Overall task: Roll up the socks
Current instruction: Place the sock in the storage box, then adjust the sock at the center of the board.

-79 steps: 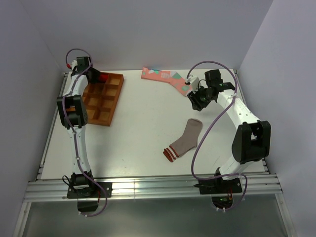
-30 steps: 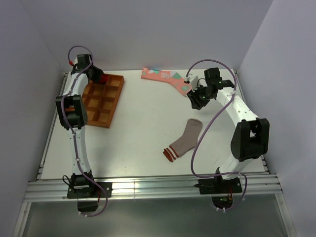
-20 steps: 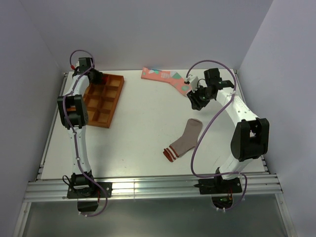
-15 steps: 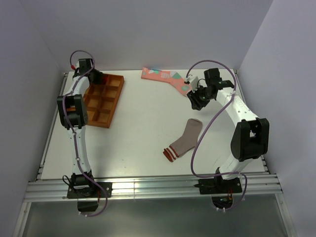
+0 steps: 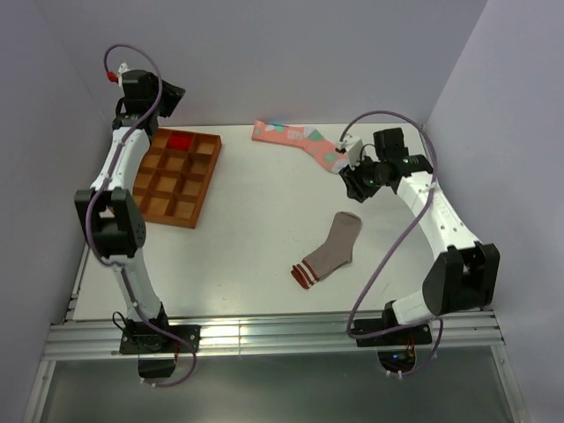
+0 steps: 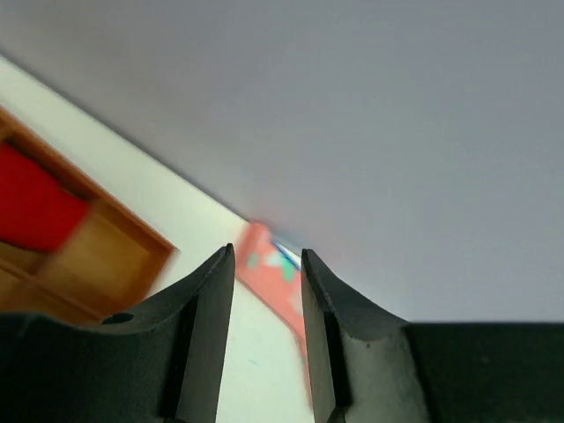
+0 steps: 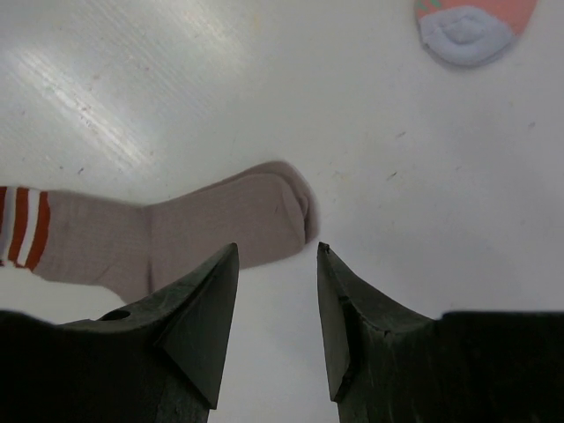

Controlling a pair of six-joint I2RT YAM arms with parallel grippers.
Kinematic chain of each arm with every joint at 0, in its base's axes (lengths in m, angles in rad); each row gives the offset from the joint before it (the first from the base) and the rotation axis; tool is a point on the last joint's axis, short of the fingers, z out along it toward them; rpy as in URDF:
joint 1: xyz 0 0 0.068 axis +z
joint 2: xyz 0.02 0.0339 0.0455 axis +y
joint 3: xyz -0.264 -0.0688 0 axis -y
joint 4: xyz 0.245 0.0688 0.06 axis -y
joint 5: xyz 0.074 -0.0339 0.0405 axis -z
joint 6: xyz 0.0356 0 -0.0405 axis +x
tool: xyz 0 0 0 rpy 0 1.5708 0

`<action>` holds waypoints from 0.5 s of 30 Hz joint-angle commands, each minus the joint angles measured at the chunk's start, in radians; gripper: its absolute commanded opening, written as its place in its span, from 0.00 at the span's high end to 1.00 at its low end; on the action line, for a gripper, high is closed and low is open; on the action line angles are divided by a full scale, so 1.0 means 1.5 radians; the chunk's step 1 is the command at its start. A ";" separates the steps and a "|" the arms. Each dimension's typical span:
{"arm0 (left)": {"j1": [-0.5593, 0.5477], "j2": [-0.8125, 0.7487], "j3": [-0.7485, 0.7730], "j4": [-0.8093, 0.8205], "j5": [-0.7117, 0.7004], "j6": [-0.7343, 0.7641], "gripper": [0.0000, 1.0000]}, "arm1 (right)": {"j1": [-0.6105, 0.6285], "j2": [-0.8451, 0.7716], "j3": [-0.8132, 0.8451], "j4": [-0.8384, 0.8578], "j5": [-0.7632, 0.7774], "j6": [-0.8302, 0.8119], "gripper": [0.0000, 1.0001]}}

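Observation:
The red sock (image 5: pixel 181 141) lies bunched in a back compartment of the wooden tray (image 5: pixel 199 189); it shows at the left of the left wrist view as a red sock (image 6: pixel 31 207). My left gripper (image 5: pixel 169 94) hangs raised above the tray's back edge, open and empty (image 6: pixel 267 260). The salmon-pink sock (image 5: pixel 295 139) lies flat at the back; its patches show as a blurred pink sock (image 6: pixel 275 275). The grey-brown sock (image 5: pixel 332 249) with striped cuff lies mid-table. My right gripper (image 5: pixel 351 183) hovers open between the two, above the grey-brown sock's toe (image 7: pixel 264 216), with nothing in it (image 7: pixel 278 253).
The tray's other compartments (image 5: pixel 167 181) look empty. The pink sock's pale toe (image 7: pixel 467 26) shows at the top of the right wrist view. Walls close off the back and both sides. A metal rail (image 5: pixel 264 335) runs along the near edge.
My left arm rose up and back off the tray, its jaws a little narrower, and the red sock now lies in plain view in the compartment. My right arm shifted slightly right.

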State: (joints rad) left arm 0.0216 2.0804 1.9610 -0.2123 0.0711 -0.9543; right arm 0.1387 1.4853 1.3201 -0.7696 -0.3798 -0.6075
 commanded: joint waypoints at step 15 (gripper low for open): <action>-0.121 -0.640 -0.575 0.082 0.065 -0.022 0.55 | 0.365 -0.152 -0.250 -0.034 0.079 0.151 0.49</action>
State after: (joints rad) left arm -0.1493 1.2201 1.1366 -0.1261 0.1356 -0.9745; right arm 0.6327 1.2160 0.9421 -0.8337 -0.2710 -0.4583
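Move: The gray sock lies flat under the right hand's level, its middle some 6 cm back, 7 cm left and 17 cm down from that hand; the pink sock is 39 cm ahead and 11 cm left. From the left hand the gray sock is about 32 cm back, 45 cm right and 26 cm lower. The storage box's middle is 4 cm back, 8 cm left and 24 cm below the left hand, with the red sock in it 6 cm ahead, 5 cm left and 22 cm down. The gray sock's striped cuff is what the right hand nears, sweeping back some 17 cm, about 8 cm left and then 6 cm down, turning counter-clockwise and tipping steeper, fingers still half open and touching nothing. The left hand, empty, leaves the red sock, travelling back about 23 cm over the storage box, drifting right and rising early, with a slight clockwise turn. ##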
